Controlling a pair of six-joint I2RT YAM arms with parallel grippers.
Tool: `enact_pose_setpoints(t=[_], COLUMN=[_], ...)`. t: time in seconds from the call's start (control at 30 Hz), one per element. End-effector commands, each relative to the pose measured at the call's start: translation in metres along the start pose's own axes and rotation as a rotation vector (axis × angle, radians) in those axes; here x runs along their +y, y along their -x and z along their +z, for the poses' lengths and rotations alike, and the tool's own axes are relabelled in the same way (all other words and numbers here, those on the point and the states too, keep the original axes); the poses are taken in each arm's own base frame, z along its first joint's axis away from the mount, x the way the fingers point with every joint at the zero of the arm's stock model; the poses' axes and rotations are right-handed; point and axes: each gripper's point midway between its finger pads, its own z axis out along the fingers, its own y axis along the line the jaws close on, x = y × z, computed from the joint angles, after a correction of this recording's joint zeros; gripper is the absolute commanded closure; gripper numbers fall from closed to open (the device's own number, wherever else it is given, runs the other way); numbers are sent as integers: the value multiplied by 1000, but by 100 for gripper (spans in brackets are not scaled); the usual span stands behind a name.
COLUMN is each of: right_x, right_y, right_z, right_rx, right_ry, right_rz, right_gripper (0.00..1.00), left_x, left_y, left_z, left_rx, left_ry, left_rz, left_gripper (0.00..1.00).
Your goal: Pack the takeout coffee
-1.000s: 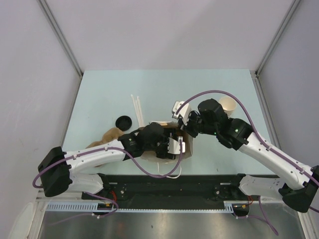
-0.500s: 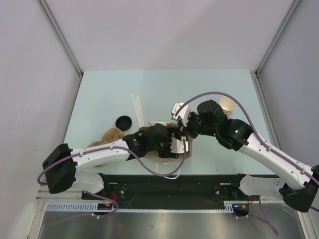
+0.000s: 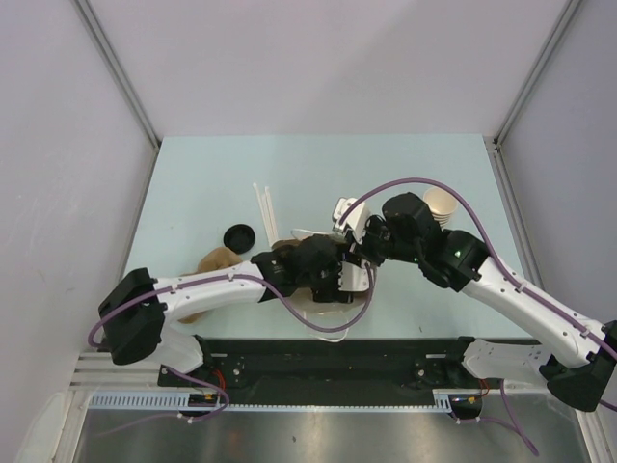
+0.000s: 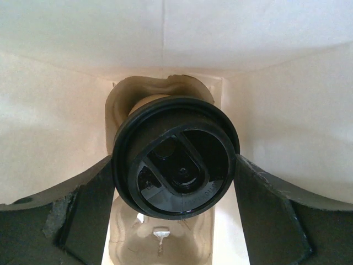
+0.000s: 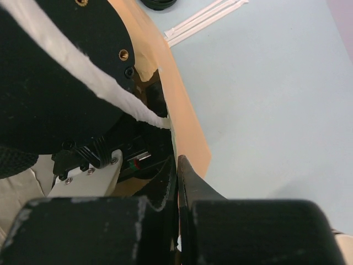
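The takeout coffee (image 4: 176, 157), a tan cup under a black lid, is inside the brown paper bag (image 4: 287, 127). My left gripper (image 4: 175, 165) is shut on it, one dark finger (image 4: 83, 215) pressing each side of the lid. A moulded pulp shape (image 4: 160, 243) lies below the cup in the bag. In the top view the left gripper (image 3: 333, 280) reaches into the bag (image 3: 310, 309), hiding the cup. My right gripper (image 5: 177, 176) is shut on the bag's upper edge (image 5: 185, 127) and also shows in the top view (image 3: 362, 258).
A loose black lid (image 3: 238, 236) and white straws (image 3: 264, 212) lie left of the bag. A brown pulp carrier (image 3: 207, 265) lies beside the left arm. A stack of lidless tan cups (image 3: 442, 204) stands at the right. The straws also show in the right wrist view (image 5: 204, 19).
My left forearm has moved right, while its gripper has stayed in the bag with the cup. The right gripper has kept its hold on the bag's edge.
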Motion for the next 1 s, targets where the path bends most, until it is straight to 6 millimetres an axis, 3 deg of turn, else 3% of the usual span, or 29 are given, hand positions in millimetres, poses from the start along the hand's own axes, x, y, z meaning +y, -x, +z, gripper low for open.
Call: enact_pose_setpoints(t=[0.0, 0.5, 0.97], right_x=[0, -2, -48], right_y=[23, 18, -4], right_z=[-2, 7, 28], right_rx=[-91, -86, -64], right_ry=[20, 54, 18], right_rz=[-17, 8, 92], right_gripper=[100, 100, 100], left_x=[-12, -9, 8], left_y=[-22, -47, -60], left_z=[10, 30, 49], left_rx=[97, 170, 212], left_ry=[-57, -144, -229], left_rz=[-58, -130, -204], left_gripper=[87, 96, 99])
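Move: My left hand already grips the black-lidded coffee cup, tilted inside the paper bag. The carrier's far well lies about 2 cm ahead of it, 4 cm right and 8 cm down; the empty near well is roughly 5 cm left, 2 cm back and 9 cm below. My right hand pinches the bag's rim, with that far well some 23 cm below, 1 cm ahead and 1 cm right. From it the paper cup stack stands about 12 cm ahead, 18 cm right and 21 cm lower. With my right fingers still shut on the rim, I draw the bag forward about 6 cm and a little right, speeding up as I go and turning slightly clockwise. My left hand keeps hold of the cup and goes along inside, some 3 cm forward, easing a little right and down, while the wrist tips about 10 degrees. ##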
